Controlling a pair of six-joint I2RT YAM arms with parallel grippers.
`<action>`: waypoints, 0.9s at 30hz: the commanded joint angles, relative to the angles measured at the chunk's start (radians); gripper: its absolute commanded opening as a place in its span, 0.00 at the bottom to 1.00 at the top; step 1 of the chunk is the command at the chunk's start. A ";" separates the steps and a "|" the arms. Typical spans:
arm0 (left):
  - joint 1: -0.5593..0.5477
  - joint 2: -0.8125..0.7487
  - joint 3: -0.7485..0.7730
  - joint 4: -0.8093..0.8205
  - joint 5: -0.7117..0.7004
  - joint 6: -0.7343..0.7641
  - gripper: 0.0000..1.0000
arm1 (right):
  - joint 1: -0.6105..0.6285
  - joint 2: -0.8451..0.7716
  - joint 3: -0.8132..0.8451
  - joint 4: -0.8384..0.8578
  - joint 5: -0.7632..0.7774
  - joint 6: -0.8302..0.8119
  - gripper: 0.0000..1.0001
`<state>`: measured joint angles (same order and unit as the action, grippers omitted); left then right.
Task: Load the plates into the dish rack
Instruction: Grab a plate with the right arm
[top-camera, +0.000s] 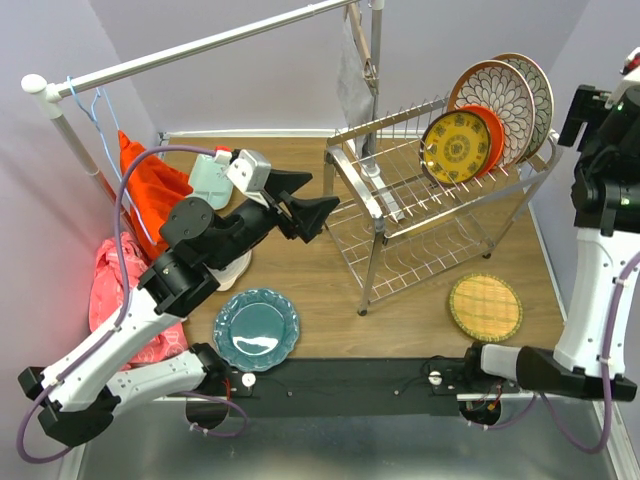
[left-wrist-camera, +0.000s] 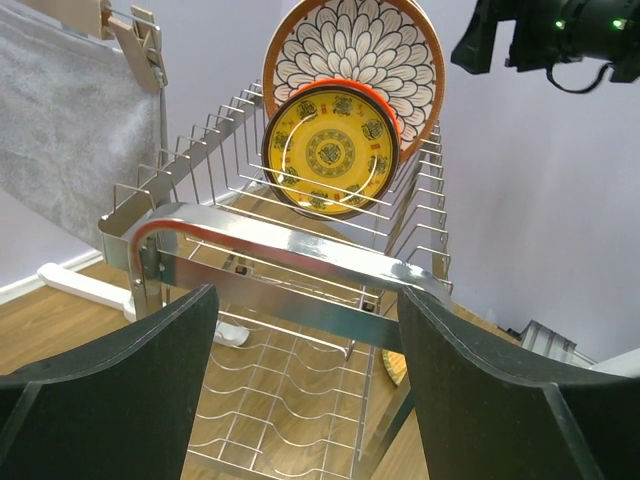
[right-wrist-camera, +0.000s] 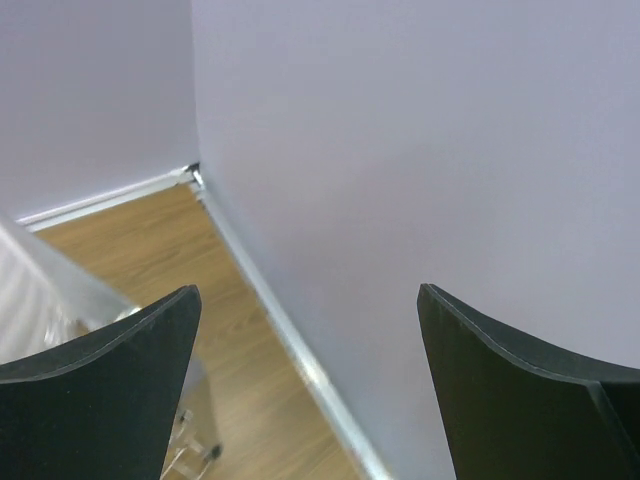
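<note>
The dish rack (top-camera: 420, 200) stands at the back right, and several plates stand upright in its top tier: two brown-rimmed floral ones (top-camera: 495, 100), an orange one (top-camera: 490, 135) and a dark-yellow patterned one (top-camera: 455, 148). A teal scalloped plate (top-camera: 256, 328) and a yellow woven plate (top-camera: 485, 306) lie flat on the table. My left gripper (top-camera: 305, 200) hovers open and empty just left of the rack's top rail (left-wrist-camera: 300, 250), facing the dark-yellow plate (left-wrist-camera: 330, 150). My right gripper (top-camera: 580, 112) is raised beside the rack's right end, open and empty (right-wrist-camera: 310, 300), facing the wall corner.
A white clothes rail (top-camera: 200, 45) spans the back, with a grey cloth on a hanger (top-camera: 355, 70) behind the rack. Orange cloth (top-camera: 155, 190) and pink cloth (top-camera: 110, 290) lie at the left, near a pale green container (top-camera: 210, 178). A white object (top-camera: 232, 272) lies under the left arm.
</note>
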<state>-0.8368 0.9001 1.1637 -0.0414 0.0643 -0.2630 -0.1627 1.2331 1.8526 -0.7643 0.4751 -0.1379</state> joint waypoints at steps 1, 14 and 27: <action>0.010 0.002 0.042 0.025 0.008 0.028 0.81 | -0.104 0.094 0.109 0.177 -0.144 -0.281 0.99; 0.015 0.066 0.094 0.021 0.022 0.034 0.82 | -0.253 0.022 0.041 0.151 -0.546 -0.767 1.00; 0.021 0.054 0.102 -0.005 0.000 0.010 0.82 | -0.643 -0.059 -0.204 -0.072 -0.825 -0.902 1.00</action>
<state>-0.8253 0.9703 1.2381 -0.0471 0.0643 -0.2485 -0.7681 1.2488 1.7893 -0.7227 -0.2039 -0.9508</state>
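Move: The plaid yellow plate, last on the right side of the table, lies some 13 cm back and 11 cm to the left of the empty right hand, roughly 47 cm below. The dish rack stands about 4 cm ahead of that hand and 29 cm to its left, its middle 35 cm lower; the yellow-brown plate in it is 4 cm ahead, 22 cm left, 22 cm down. From the left hand the plaid plate is about 36 cm right and 3 cm back, 45 cm below. Touching nothing, the right hand swings rightward away from the dish rack, out beside the table: first right and up with a little forward, then a short return left, then right again, back and down, ending about 11 cm farther right and nearly as high as before. It rolls with its left side sinking and tips downward some 25 degrees, fingers still wide open. ##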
